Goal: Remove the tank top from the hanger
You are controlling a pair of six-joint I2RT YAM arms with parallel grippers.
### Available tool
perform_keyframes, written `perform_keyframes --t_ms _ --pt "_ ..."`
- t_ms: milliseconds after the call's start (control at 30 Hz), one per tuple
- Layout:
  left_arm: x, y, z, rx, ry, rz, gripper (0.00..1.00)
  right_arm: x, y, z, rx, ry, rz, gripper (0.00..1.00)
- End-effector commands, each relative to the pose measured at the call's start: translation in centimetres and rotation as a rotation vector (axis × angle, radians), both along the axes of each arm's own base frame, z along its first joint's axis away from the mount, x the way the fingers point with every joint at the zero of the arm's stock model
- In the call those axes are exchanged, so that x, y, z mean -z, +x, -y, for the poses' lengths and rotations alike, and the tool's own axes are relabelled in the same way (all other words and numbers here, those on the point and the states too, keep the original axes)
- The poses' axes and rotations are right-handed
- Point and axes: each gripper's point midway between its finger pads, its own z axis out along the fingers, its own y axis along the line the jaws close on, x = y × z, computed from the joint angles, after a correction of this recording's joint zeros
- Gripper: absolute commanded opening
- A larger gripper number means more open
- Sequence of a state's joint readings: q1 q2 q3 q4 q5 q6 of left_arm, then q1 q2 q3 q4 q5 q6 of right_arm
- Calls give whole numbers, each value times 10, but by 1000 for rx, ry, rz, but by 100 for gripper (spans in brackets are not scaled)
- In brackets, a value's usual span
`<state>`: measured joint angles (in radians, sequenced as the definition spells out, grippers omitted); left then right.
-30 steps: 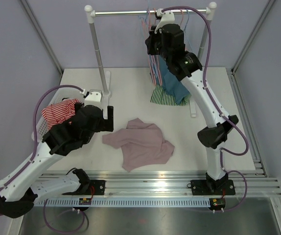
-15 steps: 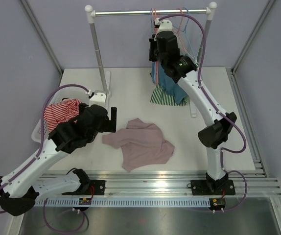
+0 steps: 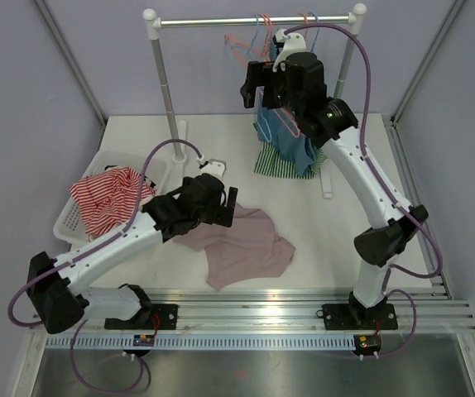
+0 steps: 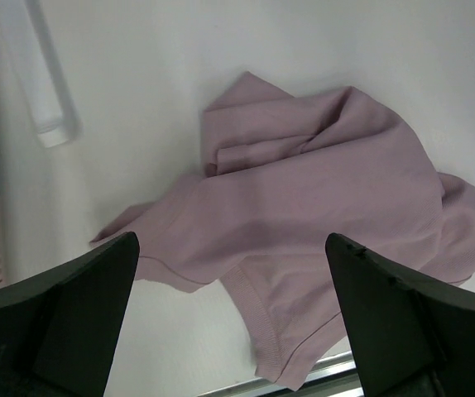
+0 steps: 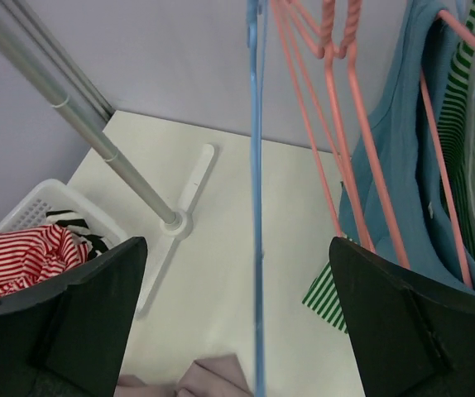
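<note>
A blue tank top point(image 5: 403, 141) hangs on a pink hanger point(image 5: 345, 124) at the right end of the rail, its body point(image 3: 291, 145) reaching down to the table. My right gripper point(image 5: 237, 248) is open up by the rail point(image 3: 258, 83), just left of that hanger. A bare blue hanger wire point(image 5: 256, 207) runs between its fingers, untouched. A mauve top point(image 3: 242, 244) lies crumpled on the table. My left gripper point(image 4: 231, 240) hovers open just above the mauve top point(image 4: 320, 190), over its left edge point(image 3: 225, 207).
A green-striped garment point(image 3: 275, 163) hangs behind the blue one. More pink and blue hangers crowd the rail point(image 3: 221, 21). The rack's left post point(image 3: 165, 91) stands on a white foot point(image 5: 179, 223). A white basket point(image 3: 65, 223) at the left holds a red-striped garment point(image 3: 101, 194).
My right gripper has opened and drawn back left of the hangers, which swing on the rail. My left arm has swung right, from beside the basket to over the mauve top.
</note>
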<state>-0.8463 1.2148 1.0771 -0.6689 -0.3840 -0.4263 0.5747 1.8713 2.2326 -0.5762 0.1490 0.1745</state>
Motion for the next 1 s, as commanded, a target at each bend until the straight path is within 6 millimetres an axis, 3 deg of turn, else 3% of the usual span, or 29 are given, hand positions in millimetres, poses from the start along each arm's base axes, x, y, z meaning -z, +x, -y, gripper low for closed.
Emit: perform_keyframes --t_ms 0,67,100,133,167,267,500,667,700,767,800,833,867,933,967 --pt "6 9 43 89 -106 14 99 -61 -46 15 -80 80 109 100" --pt "26 9 55 112 -86 -25 99 -85 -69 28 -85 111 163 99" --pt "31 11 60 122 -87 -29 99 -73 -71 32 -81 100 145 100" --pt "39 10 65 131 -78 -45 99 -91 -90 43 -81 125 185 100" --pt "43 11 69 135 -72 -55 99 -93 -98 47 -85 130 193 100" --pt "81 12 79 146 -6 -117 99 -99 -128 66 -92 156 238 99" --pt "126 7 91 162 74 -199 99 -90 -193 106 -102 178 309 99" --pt "159 -5 95 171 87 -267 96 -83 -216 119 -115 160 319 99" --pt "162 -8 96 173 85 -273 73 -82 -223 122 -126 158 325 100" --pt "166 -12 93 167 83 -275 42 -78 -227 124 -129 151 324 99" --pt "164 -12 92 158 80 -272 18 -77 -230 126 -128 150 326 100" --pt "160 -9 88 137 86 -255 5 -76 -231 127 -125 145 327 100" --pt "151 -9 84 126 81 -237 0 -75 -234 130 -123 146 326 100" --pt "135 -5 74 88 88 -193 0 -74 -235 133 -109 145 330 100" --pt "114 -1 72 77 59 -148 0 -74 -237 135 -108 147 336 100"
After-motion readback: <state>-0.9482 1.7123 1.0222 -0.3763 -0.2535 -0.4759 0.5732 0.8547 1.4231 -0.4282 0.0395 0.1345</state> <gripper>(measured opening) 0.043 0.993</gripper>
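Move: The pink tank top lies spread on the table, its middle about 8 cm right of the left hand, 3 cm back and 17 cm below; the basket with the red-striped top is some 29 cm left and 12 cm ahead. From the right hand, the teal tank top hangs about 8 cm right, 5 cm ahead and 10 cm lower, with the empty hangers 3 cm ahead, 3 cm right and level in height. The left hand drops about 16 cm while going some 8 cm right, its fingers tipping further down into the middle of the pink tank top, then shuts them on a bunch of cloth at the table and just starts to lift. Meanwhile the right hand, already open, pulls back some 23 cm and to the right out of the empty hangers, rising about 8 cm on the way, its fingers tilting up. ##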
